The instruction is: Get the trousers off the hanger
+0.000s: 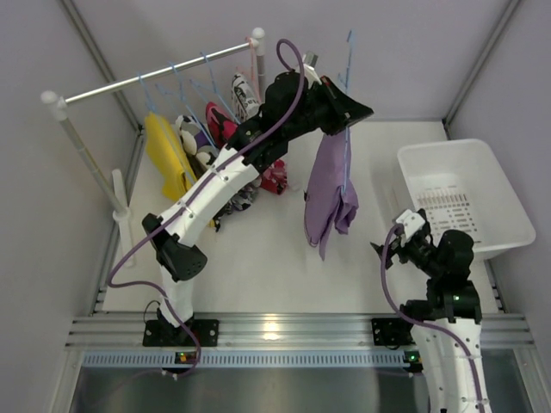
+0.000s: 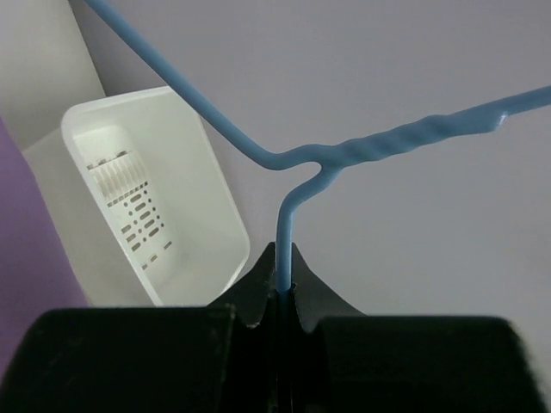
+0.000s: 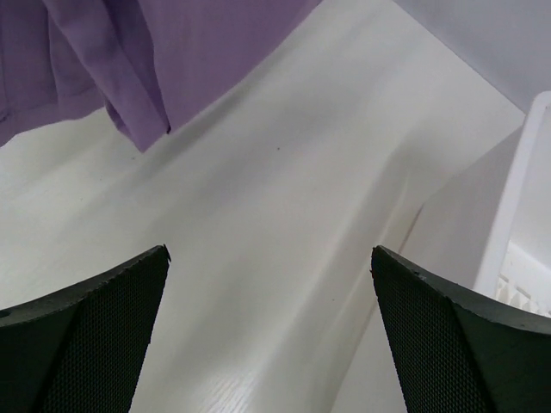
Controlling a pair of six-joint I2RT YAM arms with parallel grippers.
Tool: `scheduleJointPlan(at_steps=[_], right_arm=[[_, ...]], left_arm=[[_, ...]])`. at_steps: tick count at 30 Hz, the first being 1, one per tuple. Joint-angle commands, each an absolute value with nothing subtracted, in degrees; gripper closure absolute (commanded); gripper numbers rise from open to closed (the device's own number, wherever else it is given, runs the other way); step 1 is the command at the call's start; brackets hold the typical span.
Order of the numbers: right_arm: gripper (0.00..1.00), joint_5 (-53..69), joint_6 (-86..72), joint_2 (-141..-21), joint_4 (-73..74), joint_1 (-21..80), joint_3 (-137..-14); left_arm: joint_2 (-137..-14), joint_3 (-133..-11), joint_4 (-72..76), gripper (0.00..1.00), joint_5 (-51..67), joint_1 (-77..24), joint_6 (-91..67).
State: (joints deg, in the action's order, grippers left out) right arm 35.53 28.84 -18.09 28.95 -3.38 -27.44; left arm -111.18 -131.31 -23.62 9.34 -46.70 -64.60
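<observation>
My left gripper (image 1: 353, 112) is shut on the wire of a blue hanger (image 1: 347, 82) and holds it in the air over the middle of the table. In the left wrist view the hanger (image 2: 293, 159) runs up from between the closed fingertips (image 2: 285, 280). The lilac-purple trousers (image 1: 329, 194) hang from it, their lower edge showing in the right wrist view (image 3: 129, 60). My right gripper (image 1: 389, 247) is open and empty, low at the right, below and right of the trousers. More trousers hang on the rail: yellow (image 1: 168, 155), black-and-white print (image 1: 194, 138), pink-red print (image 1: 222, 122).
A clothes rail (image 1: 155, 76) on white posts stands at the back left with several blue hangers. A white perforated basket (image 1: 495, 185) sits at the right, also in the left wrist view (image 2: 155, 206). Grey walls enclose the table.
</observation>
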Motion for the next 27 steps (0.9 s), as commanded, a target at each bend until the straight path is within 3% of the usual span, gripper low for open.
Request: scheduleJointPlan(at_steps=[1, 12, 21, 27], right_arm=[[0.01, 39.8, 33.7, -16.9, 20.8, -2.3, -25.8], [0.00, 50.9, 35.2, -7.8, 7.7, -1.0, -13.7], [0.01, 33.4, 25.0, -22.7, -6.9, 8.2, -17.7], [0.00, 16.4, 25.0, -27.9, -14.7, 24.8, -19.4]], left_arm=[[-109.3, -134.9, -10.3, 1.00, 10.4, -46.7, -70.6], [-109.3, -133.9, -3.9, 1.00, 14.5, -46.7, -78.8], [-109.4, -134.6, -3.4, 1.00, 15.6, -46.7, -80.0], [-109.3, -134.6, -4.0, 1.00, 15.0, -46.5, -80.1]])
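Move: The purple trousers hang from the blue hanger in the left hand; their middle is about 12 cm to the right hand's left, 9 cm ahead and 8 cm higher, with the hem dropping lower and nearer. From the right hand, the hanger's middle is some 12 cm ahead, 7 cm left and 21 cm up, and the white tray's about 22 cm ahead, 21 cm right and 14 cm lower. From the left hand, the trousers are about 19 cm down, 4 cm back and 4 cm left. Leftward and, late on, a little forward goes the right hand, about 6 cm towards the trousers' hanging lower end, dipping slightly before coming back up; its wide-open fingers swing left and tip up. The left hand, still gripping the hanger, lifts it about 5 cm, eases slightly back and tilts its fingers up some 15 degrees. ##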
